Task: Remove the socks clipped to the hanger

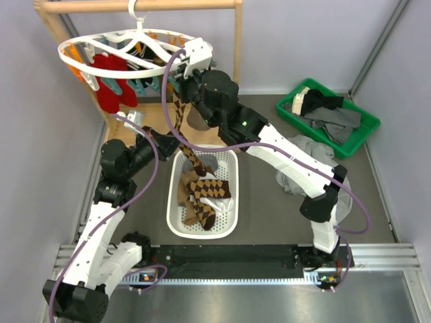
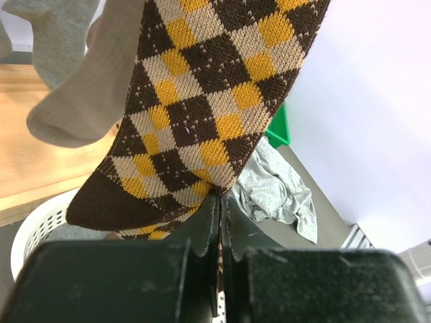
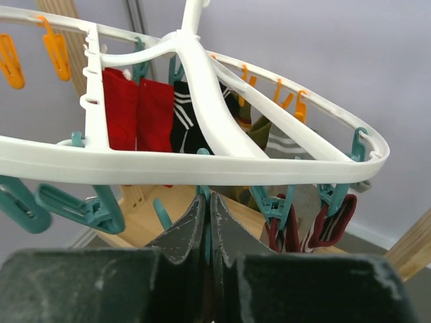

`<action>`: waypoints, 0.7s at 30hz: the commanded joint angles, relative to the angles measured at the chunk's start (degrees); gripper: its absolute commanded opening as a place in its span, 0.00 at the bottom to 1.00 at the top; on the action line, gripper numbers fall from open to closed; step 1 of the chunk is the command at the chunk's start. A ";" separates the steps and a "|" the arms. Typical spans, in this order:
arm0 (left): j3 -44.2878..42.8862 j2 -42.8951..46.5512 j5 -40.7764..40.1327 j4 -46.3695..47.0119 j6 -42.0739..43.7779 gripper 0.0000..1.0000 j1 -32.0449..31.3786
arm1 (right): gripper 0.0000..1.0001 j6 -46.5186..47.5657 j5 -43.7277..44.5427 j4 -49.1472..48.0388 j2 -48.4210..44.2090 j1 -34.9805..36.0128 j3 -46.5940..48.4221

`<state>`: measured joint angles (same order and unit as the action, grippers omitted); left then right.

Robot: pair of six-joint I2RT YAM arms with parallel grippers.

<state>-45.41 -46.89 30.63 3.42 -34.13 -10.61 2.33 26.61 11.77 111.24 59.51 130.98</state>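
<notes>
The white oval hanger [image 1: 135, 46] hangs from a wooden rail, with red socks [image 1: 111, 84] and others clipped under it. A brown-tan argyle sock [image 1: 180, 120] hangs from its right rim down towards the basket. My left gripper [image 2: 221, 196] is shut on this sock's lower part [image 2: 202, 108]. My right gripper [image 3: 209, 200] sits just under the hanger's rim [image 3: 202, 165], shut on a teal clip [image 3: 205, 195]. Red socks [image 3: 135, 114] and a black sock with white stripes [image 3: 188, 121] hang behind it. A grey sock [image 2: 74, 101] dangles beside the argyle one.
A white basket [image 1: 170, 202] below the hanger holds other argyle socks [image 1: 205, 198]. A green bin [image 1: 367, 131] of dark garments sits at the back right, with a grey cloth heap [image 1: 303, 158] near the right arm. The wooden rail stand [image 1: 237, 47] frames the hanger.
</notes>
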 commanded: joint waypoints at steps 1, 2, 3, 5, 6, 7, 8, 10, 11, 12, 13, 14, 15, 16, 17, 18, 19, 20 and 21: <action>-0.56 0.67 0.48 3.35 -0.15 0.00 -0.20 | 0.04 -1.36 -0.15 -2.20 0.29 0.61 1.82; -0.65 0.49 0.48 3.35 -0.15 0.00 -0.20 | 0.10 -1.97 -0.33 -2.02 0.12 0.52 1.65; -0.56 0.57 0.39 3.35 -0.06 0.00 -0.20 | 0.16 -1.89 -0.33 -1.75 -0.23 0.61 1.56; -0.47 0.23 0.22 3.17 0.20 0.00 -0.20 | 0.29 -3.45 -0.86 -1.05 -0.59 0.61 1.56; -0.47 0.22 0.13 3.26 0.29 0.00 -0.20 | 0.32 -3.47 -0.86 -0.79 -0.76 0.61 1.39; -0.38 0.14 0.04 3.17 0.29 0.00 -0.20 | 0.36 -3.47 -1.21 -0.09 -1.20 0.52 1.39; -0.38 0.05 0.13 3.26 0.20 0.00 -0.11 | 0.38 -3.38 -1.47 0.09 -1.38 0.61 1.12; -0.38 0.14 0.22 3.17 0.12 0.00 -0.20 | 0.43 -3.12 -2.78 0.27 -2.42 0.61 0.16; -0.38 0.14 0.13 3.26 0.20 0.00 -0.20 | 0.44 -3.03 -3.23 0.18 -2.87 0.61 -0.80; -0.38 0.14 0.04 3.26 0.20 0.00 -0.20 | 0.46 -3.03 -3.49 0.10 -3.13 0.61 -1.33; -0.38 0.05 -0.05 3.35 0.20 0.00 -0.20 | 0.48 -2.94 -4.02 0.10 -3.48 0.61 -1.51; -0.38 -0.04 0.04 3.35 0.12 0.00 -0.20 | 0.50 -2.94 -4.28 0.27 -3.49 0.61 -1.51; -0.47 -0.21 0.13 3.43 0.03 0.00 -0.20 | 0.52 -2.94 -4.46 0.45 -3.57 0.61 -1.51; -0.56 -0.22 0.22 3.43 -0.06 0.00 -0.20 | 0.52 -2.94 -4.64 0.45 -3.75 0.61 -1.43; -0.47 -0.22 0.22 3.43 -0.23 0.00 -0.20 | 0.52 -3.03 -4.90 0.53 -3.75 0.61 -1.51; -0.56 -0.39 0.22 3.43 -0.15 0.00 -0.20 | 0.53 -3.03 -4.99 0.45 -3.75 0.61 -1.43; -0.56 -0.30 0.04 3.43 -0.06 0.00 -0.20 | 0.54 -3.03 -5.08 0.53 -3.75 0.61 -1.34; -0.56 -0.30 0.13 3.43 0.03 0.00 -0.20 | 0.54 -3.29 -5.16 0.45 -3.92 0.61 -1.25; -0.56 -0.39 0.04 3.26 0.20 0.00 -0.20 | 0.52 -3.29 -5.08 0.45 -3.93 0.61 -1.08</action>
<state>-45.41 -47.22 30.61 3.40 -34.33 -10.61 -0.23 22.96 13.06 110.72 59.53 129.36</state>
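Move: The teal clip on the patterned sock is right at the right fingertips, its middle about 1 cm to the left and 1 cm lower. The white rim runs some 2 cm above them. The next teal clip along it is about 5 cm left and 2 cm nearer; the burgundy sock's clip is 5 cm right and 4 cm ahead. From the left hand, already holding the sock, the clip is about 7 cm ahead, straight above by some 16 cm. Down, left and a little back, about 2 cm in all, the right hand eases at the clip under the rim after its shut fingers spread to about half open, so both clip levers come to lie between them, nearer the left finger. The left hand stays put and keeps its pinch on the sock. ##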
